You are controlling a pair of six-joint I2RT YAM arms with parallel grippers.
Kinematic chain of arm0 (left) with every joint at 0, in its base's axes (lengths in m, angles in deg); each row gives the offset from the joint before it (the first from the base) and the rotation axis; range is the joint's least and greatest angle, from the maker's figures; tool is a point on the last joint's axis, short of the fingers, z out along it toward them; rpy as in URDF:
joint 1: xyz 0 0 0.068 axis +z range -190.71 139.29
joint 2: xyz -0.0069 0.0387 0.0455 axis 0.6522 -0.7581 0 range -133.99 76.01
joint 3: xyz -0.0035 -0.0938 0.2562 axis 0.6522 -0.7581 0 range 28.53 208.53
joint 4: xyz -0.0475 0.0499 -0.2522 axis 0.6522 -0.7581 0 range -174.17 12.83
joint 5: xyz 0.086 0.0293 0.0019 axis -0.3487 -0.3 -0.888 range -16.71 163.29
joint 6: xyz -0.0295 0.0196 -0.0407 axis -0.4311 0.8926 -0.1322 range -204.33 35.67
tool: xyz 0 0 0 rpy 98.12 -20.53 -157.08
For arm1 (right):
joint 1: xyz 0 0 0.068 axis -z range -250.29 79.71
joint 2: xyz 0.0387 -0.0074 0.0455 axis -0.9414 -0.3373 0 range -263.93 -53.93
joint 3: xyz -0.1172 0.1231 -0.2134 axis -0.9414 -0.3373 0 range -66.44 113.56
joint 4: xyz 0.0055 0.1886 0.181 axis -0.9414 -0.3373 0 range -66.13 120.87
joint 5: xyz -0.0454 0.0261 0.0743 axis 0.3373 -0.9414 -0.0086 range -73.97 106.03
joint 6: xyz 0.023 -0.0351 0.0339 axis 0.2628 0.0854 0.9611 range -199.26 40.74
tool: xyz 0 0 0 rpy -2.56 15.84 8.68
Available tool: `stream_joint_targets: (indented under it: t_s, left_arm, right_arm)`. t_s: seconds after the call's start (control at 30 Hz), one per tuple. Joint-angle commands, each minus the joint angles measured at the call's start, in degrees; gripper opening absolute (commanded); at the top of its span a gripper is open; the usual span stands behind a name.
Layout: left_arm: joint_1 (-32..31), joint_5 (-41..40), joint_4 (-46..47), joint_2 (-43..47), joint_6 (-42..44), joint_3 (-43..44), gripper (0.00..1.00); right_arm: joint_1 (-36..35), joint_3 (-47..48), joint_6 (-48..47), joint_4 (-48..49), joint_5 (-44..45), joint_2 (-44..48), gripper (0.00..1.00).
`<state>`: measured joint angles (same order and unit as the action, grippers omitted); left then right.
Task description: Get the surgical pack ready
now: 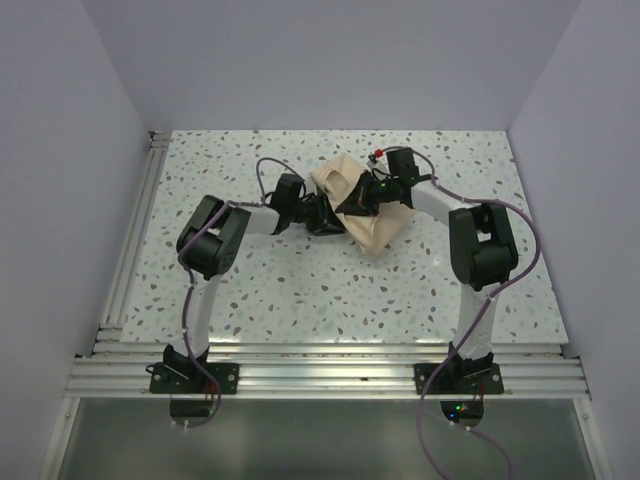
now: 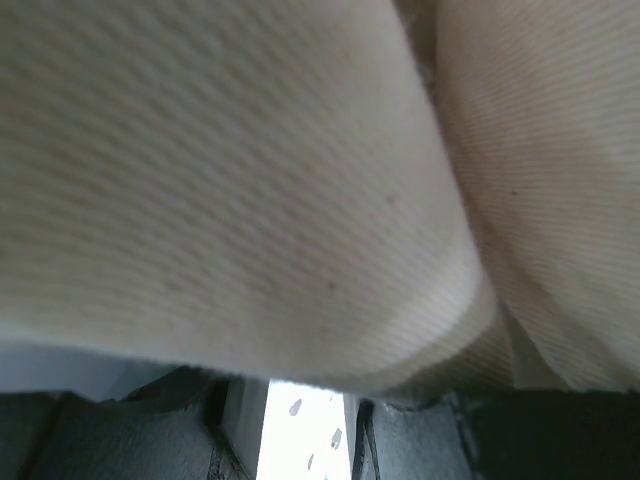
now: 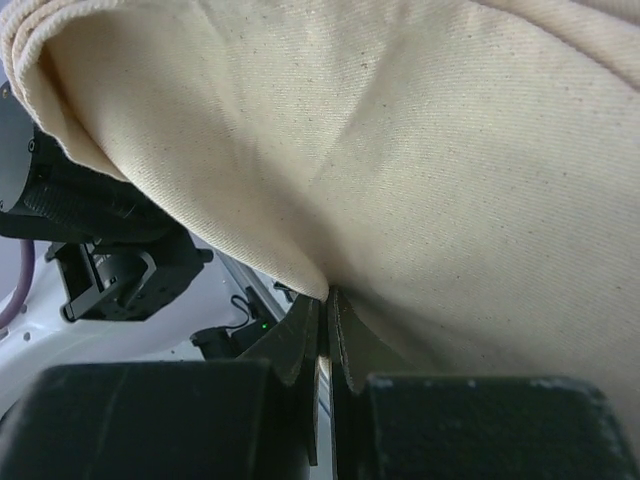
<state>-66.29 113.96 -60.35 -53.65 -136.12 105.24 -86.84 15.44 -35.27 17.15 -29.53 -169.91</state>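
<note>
The surgical pack shows only as its beige wrap sheet [image 1: 385, 228], bunched in a lump at the middle of the speckled table [image 1: 300, 290]. No tray, tools or sachets show. My right gripper [image 1: 362, 203] reaches in from the right; in the right wrist view it [image 3: 325, 295] is shut on a pinched fold of the wrap [image 3: 400, 150]. From the left, my left gripper [image 1: 325, 215] presses against the bundle. In the left wrist view the wrap [image 2: 250, 180] drapes over the gripper [image 2: 300, 400], whose fingers [image 2: 130, 430] stand apart at their bases, tips hidden.
Aluminium rails run along the table's left edge [image 1: 130, 250] and near edge [image 1: 330, 365]. White walls close in the left, back and right sides. The left arm's black wrist [image 3: 110, 260] sits close beside the right gripper.
</note>
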Motion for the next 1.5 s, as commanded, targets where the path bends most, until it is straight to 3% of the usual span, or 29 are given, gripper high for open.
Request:
stream_joint_targets:
  t_s: [0.0,0.17,0.27,0.57,0.8,0.83,1.03,1.33,1.47]
  left_arm:
    - [0.45,-9.72,-3.72,-3.14,3.28,0.9,0.37]
    - [1.06,-10.08,-2.15,1.59,3.1,-4.45,0.38]
    - [2.99,-11.13,-0.82,7.81,3.45,-12.95,0.39]
    - [8.52,-14.65,-11.45,29.7,9.77,-25.63,0.43]
    - [11.43,-17.11,-12.87,37.03,13.38,-21.87,0.55]
    - [11.43,-17.02,-12.43,37.29,14.51,-20.82,0.57]
    - [11.43,-17.64,-10.41,35.54,20.23,-11.41,0.63]
    - [11.35,-8.24,-1.27,25.18,23.49,-1.66,0.62]
    - [10.91,-6.39,-0.29,22.01,25.24,1.25,0.63]
  right_arm:
    - [-1.9,-1.82,2.94,5.27,-4.54,-0.82,0.0]
    - [-2.25,-1.64,3.12,5.98,-3.22,-1.88,0.0]
    - [-2.25,-1.38,2.07,5.37,-1.12,-2.66,0.0]
    - [-2.95,-2.35,0.32,5.29,4.42,-3.9,0.0]
    - [-6.2,-2.61,-5.74,0.89,13.12,-2.41,0.0]
    - [-6.47,-2.87,-6.36,0.54,13.91,-1.36,0.01]
    - [-7.09,-4.89,-8.65,1.06,16.64,3.48,0.34]
    - [-6.56,-4.64,-12.25,-1.13,18.48,15.08,0.5]
    - [-2.8,-4.36,-13.93,-5.26,21.03,18.77,0.57]
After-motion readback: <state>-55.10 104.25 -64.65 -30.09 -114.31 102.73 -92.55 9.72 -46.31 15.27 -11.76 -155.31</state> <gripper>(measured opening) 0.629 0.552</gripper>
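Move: The wrapped pack's middle lies about 5 cm to the right of the right hand, 1 cm ahead and some 7 cm below; that hand already pinches the flap's edge. The wrap's near corner is roughly 10 cm back and 7 cm right of the same hand, its far end about 12 cm ahead. For the low left hand, at the pack's left side, the pack's middle is about 5 cm right and 3 cm ahead, near its own height. The cloth flap, still pinched in the right fingers, is lowered about 5 cm towards the pack; those fingers then open wide, let go and rise clear. The left fingertips, tucked under the cloth, slip out leftwards some 15 cm and slightly back, then swing up and forward, opening wider as the wrist rolls about 35 degrees. ##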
